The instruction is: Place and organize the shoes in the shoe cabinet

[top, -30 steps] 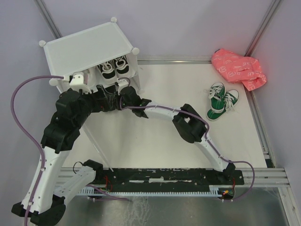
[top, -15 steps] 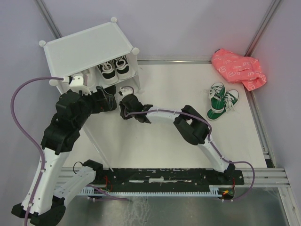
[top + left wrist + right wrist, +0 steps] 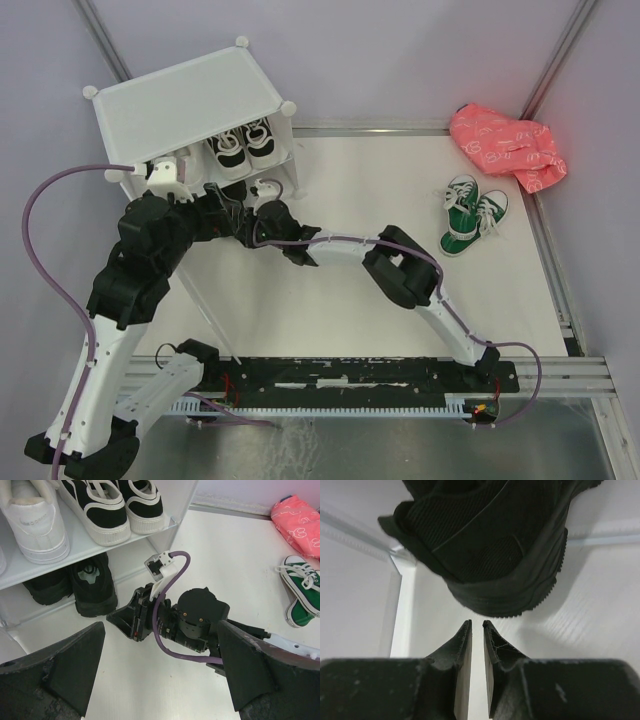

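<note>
The shoe cabinet [image 3: 185, 95] stands at the back left with its front open. On its upper shelf sit a white sneaker [image 3: 32, 522] and two black sneakers with white soles [image 3: 100, 505]. Two plain black shoes [image 3: 92, 587] lie on the bottom level. My right gripper [image 3: 476, 624] points at the heel of one black shoe [image 3: 490, 545]. Its jaws are only a narrow slit apart, hold nothing, and stop just short of the sole. My left gripper [image 3: 160, 626] hovers wide open above the right wrist [image 3: 200, 617]. A green pair [image 3: 472, 212] lies at the right.
A pink bag [image 3: 507, 145] lies in the back right corner beside the green pair. Metal frame rails [image 3: 560, 290] border the white table [image 3: 330, 320]. The cabinet's corner post [image 3: 172, 525] stands close to the right wrist.
The right gripper drew back from the cabinet, then moved in again toward the bottom level. The left arm has barely moved.
</note>
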`<action>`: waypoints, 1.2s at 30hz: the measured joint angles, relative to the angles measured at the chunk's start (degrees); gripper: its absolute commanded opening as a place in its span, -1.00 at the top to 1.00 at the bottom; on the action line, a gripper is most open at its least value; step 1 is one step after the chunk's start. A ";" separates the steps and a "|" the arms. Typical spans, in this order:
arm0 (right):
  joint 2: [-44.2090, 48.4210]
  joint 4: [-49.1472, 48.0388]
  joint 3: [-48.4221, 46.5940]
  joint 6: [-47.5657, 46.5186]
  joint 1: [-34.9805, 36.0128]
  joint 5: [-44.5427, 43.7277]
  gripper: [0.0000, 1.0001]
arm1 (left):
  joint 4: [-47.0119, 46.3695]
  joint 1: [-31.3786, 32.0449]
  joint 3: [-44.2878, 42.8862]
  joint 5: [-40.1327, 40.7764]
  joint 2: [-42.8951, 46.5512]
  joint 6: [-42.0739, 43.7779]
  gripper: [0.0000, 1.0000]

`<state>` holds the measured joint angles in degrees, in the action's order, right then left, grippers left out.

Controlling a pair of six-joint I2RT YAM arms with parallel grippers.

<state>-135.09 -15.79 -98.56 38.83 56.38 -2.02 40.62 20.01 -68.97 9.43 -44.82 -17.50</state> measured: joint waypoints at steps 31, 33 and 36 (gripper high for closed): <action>-8.92 1.42 -11.37 -2.14 -5.49 -5.40 -0.20 | -0.02 0.00 1.03 0.66 0.00 0.00 -0.98; -8.79 1.46 -8.68 -4.17 -4.55 -5.44 -0.32 | -0.11 0.00 1.09 0.66 0.09 0.00 -0.98; -8.41 0.68 -7.78 -6.62 -2.95 -5.57 -0.38 | -0.28 0.00 1.31 0.66 0.37 0.00 -0.98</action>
<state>-143.50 -15.11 -106.34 32.21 53.43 -7.60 40.34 20.01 -67.66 10.09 -44.45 -17.50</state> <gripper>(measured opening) 0.666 0.992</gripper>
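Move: Just beyond the right hand, the black shoe juts heel first from the cabinet's bottom level, its middle about 13 cm ahead, 3 cm left and 2 cm below. The second black shoe is level with it, some 9 cm farther left. Above, the black-and-white shoes stand about 17 cm ahead of the hand, straight in line and 12 cm up. From the left hand, the first black shoe lies roughly 20 cm ahead, 4 cm left and 29 cm below. Easing a couple of centimetres left first, the right hand then drives forward to about 10 cm from its start, drifting right and a little up, with nearly closed fingers pushing the black shoe's heel deeper under the shelf. It then draws back about 5 cm, sinks some 5 cm and spreads its fingers more than half open. ##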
